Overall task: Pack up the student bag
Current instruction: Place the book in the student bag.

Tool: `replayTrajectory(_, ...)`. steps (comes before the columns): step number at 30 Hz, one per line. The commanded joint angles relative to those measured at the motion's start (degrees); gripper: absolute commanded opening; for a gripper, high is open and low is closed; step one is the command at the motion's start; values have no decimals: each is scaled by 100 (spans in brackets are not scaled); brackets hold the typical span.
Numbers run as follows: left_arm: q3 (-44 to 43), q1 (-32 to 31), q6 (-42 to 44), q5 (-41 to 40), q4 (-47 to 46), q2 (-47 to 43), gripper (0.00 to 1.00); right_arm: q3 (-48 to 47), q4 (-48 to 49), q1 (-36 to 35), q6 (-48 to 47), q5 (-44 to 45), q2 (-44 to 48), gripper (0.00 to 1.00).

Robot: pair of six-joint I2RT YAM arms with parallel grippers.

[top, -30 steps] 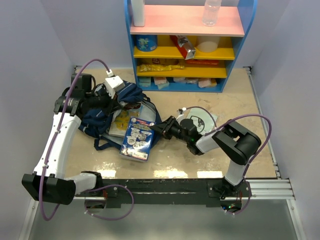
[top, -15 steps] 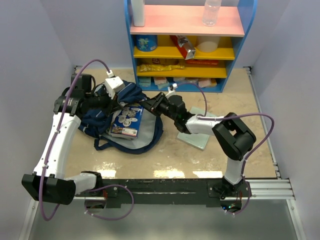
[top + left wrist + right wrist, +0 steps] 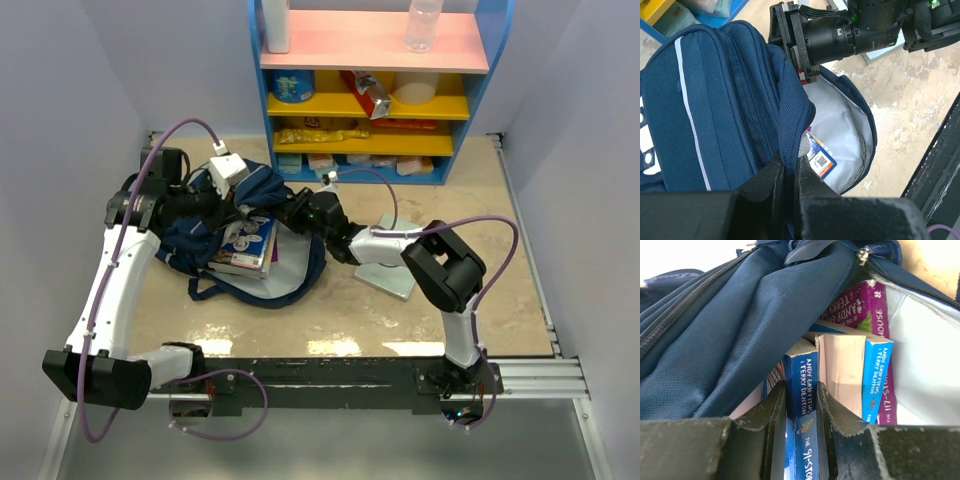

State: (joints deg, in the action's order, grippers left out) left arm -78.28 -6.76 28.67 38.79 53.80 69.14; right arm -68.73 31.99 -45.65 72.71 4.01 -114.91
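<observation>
The student bag (image 3: 262,186) lies open on its side at the table's left, navy with a pale lining (image 3: 840,125). My left gripper (image 3: 228,212) is shut on the bag's navy rim (image 3: 790,125) and holds the mouth open. My right gripper (image 3: 288,214) is shut on the spine of a blue paperback (image 3: 804,375) at the bag's mouth. The book (image 3: 250,244) lies partly inside the bag. Beside it in the bag stand a light-blue-spined book (image 3: 875,380) and a purple one (image 3: 867,310). The left wrist view shows a book corner (image 3: 820,160) under the rim and the right wrist (image 3: 840,35) above.
A blue shelf unit (image 3: 478,90) with pink and yellow boards stands at the back, holding snacks, tins and a bottle (image 3: 424,25). A flat pale book (image 3: 395,272) lies on the table under the right arm. Walls close in both sides.
The right gripper has carried the blue book from the bag's mouth up and left into the bag. The left gripper has stayed shut on the rim.
</observation>
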Motion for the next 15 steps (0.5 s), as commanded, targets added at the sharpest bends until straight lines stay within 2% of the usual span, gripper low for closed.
replayTrajectory(1, -425, -71, 148, 859, -388, -235, 0, -159, -173, -102, -344, 363, 451, 30)
replayTrajectory(4, -364, -71, 157, 867, -397, -244, 0, 445, -648, -58, -459, 609, 1101, 52)
replayTrajectory(8, -249, -62, 166, 876, -458, -261, 0, 887, -1430, 73, -740, 785, 2033, 72)
replayTrajectory(12, -170, -62, 131, 894, -511, -261, 0, 1072, -2668, 214, -1047, 1074, 3016, 75)
replayTrajectory(13, -161, -62, 148, 920, -511, -261, 0, 1029, -3524, 293, -1100, 1223, 3227, 76)
replayTrajectory(15, -100, -62, 166, 920, -546, -279, 0, 1028, -4399, 477, -1118, 1619, 3782, 79)
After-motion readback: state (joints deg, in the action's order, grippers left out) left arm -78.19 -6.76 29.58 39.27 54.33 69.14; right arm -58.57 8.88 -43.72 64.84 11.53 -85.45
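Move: In the open student bag, the right fingers still grip the spine of the blue book, whose middle lies about 7 cm back, 6 cm left and 5 cm below that hand. The purple book is tucked in roughly 7 cm back of the right hand, level sideways and 6 cm lower; the grey notebook lies on the table some 24 cm right, 13 cm back and 12 cm down. From the left hand, the blue book is about 7 cm back, 2 cm right and 16 cm below. Letting go of the blue book's spine, the right fingers spread wide and the hand backs out of the bag, at first nearly level, then climbing steadily: about 10 cm to the right, 8 cm up and 4 cm back, away from the books, with the wrist rolling some 10 degrees. The left hand stays put, still pinching the bag's flap to hold the mouth open. ##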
